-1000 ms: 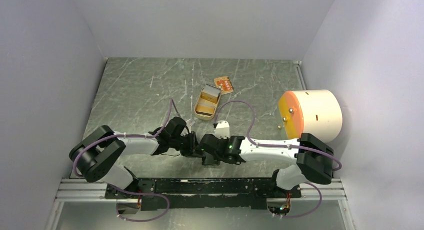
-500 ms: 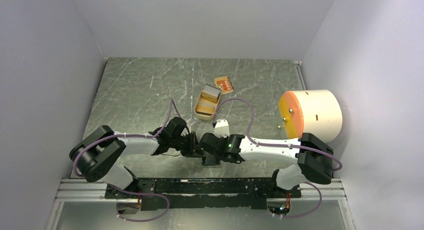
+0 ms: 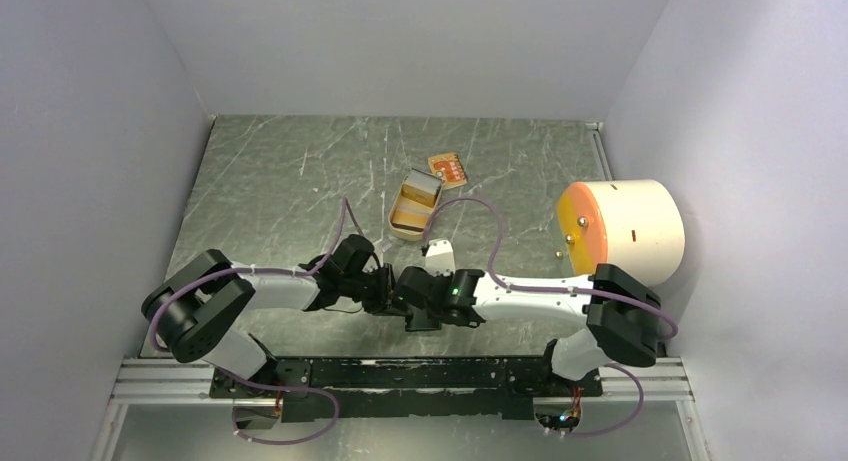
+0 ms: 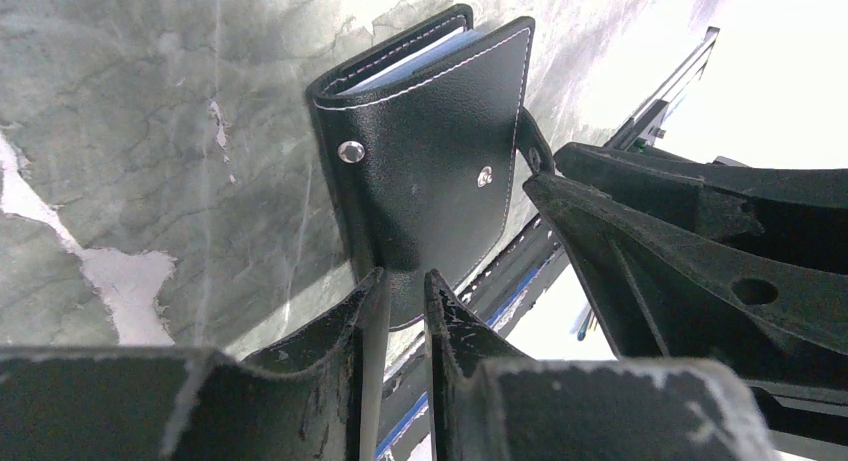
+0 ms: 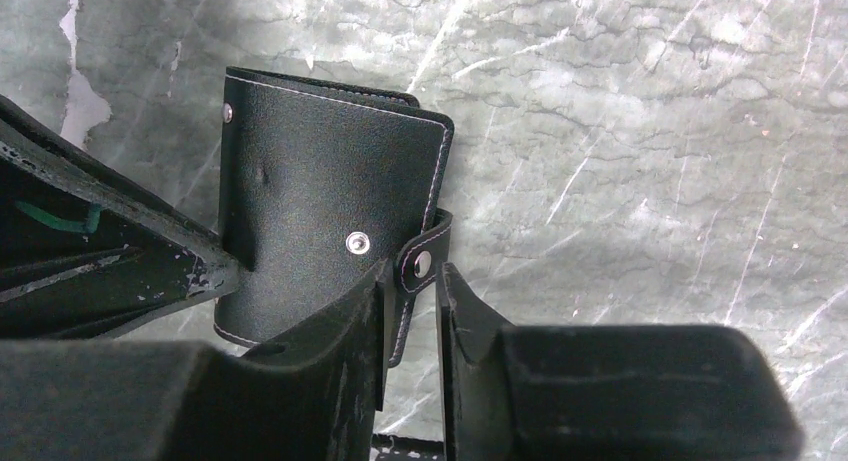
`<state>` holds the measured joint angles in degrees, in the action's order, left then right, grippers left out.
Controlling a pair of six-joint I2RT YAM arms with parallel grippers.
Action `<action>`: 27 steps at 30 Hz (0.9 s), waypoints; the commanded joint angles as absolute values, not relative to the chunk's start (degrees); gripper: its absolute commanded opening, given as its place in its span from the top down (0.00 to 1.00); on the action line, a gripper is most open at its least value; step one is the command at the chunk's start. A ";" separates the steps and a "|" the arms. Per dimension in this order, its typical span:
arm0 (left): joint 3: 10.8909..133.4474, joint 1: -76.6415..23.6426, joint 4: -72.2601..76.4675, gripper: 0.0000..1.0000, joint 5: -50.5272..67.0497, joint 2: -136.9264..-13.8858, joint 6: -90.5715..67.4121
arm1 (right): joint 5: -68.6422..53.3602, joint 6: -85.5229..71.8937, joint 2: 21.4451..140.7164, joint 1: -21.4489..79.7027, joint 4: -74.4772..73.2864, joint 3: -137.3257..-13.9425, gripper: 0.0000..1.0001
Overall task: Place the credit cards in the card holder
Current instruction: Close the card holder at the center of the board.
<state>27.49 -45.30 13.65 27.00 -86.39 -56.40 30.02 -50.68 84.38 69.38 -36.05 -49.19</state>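
The black card holder (image 4: 430, 171) is folded, and blue lining shows at its far edge. My left gripper (image 4: 405, 276) is shut on its lower edge and holds it above the table. In the right wrist view the card holder (image 5: 320, 211) has its snap tab (image 5: 425, 261) lying between the tips of my right gripper (image 5: 412, 269). Those jaws stand slightly apart, and I cannot tell whether they press the tab. From above, both grippers (image 3: 385, 284) (image 3: 410, 286) meet near the front and cover the holder. A tan-orange credit card (image 3: 448, 169) lies far back on the table.
A tan-gold oblong tin (image 3: 408, 213) lies open just in front of the orange card, with a pale grey flat piece (image 3: 424, 189) in its far end. A big white cylinder with an orange face (image 3: 625, 231) lies at the right wall. Grey walls close in three sides.
My right wrist has edged slightly left toward the left gripper. The left arm and the things at the back have not moved.
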 commanded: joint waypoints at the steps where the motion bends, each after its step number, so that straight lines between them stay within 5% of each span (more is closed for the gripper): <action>1: 29.00 -46.03 15.21 0.75 27.38 -86.82 -56.17 | 31.37 -50.90 85.07 69.39 -35.99 -50.45 0.75; 6: 28.86 -46.05 15.05 0.75 27.30 -86.63 -56.02 | 30.90 -50.16 84.74 69.35 -35.19 -50.32 1.00; 27: 29.53 -46.28 15.73 0.75 27.62 -88.22 -55.81 | 25.31 -46.56 83.15 68.27 -24.38 -45.82 1.00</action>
<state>27.77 -45.54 13.91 27.16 -87.15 -56.38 25.98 -46.52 83.90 68.66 -26.33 -46.15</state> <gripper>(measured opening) 0.249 0.010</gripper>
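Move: Between the right hand's parted fingertips sits the card holder's closing strap, with no gap left to cross. The cover's press stud lies about 2 cm to that hand's left, 1 cm farther out and 1 cm lower; the holder's middle is some 3 cm left, 2 cm ahead and 2 cm below. The strap is roughly 6 cm to the right of the left hand, level with it fore and aft, about 1 cm higher. Pinching the strap comes first: the right fingers, a little open, shut on it while the hand stays put. They then draw it left over the holder's cover towards the press stud, about 2 cm, easing slightly down late on, the wrist tilting only some 5 degrees. The left hand stays low at the near end of the spine, its fingers still slightly parted. ##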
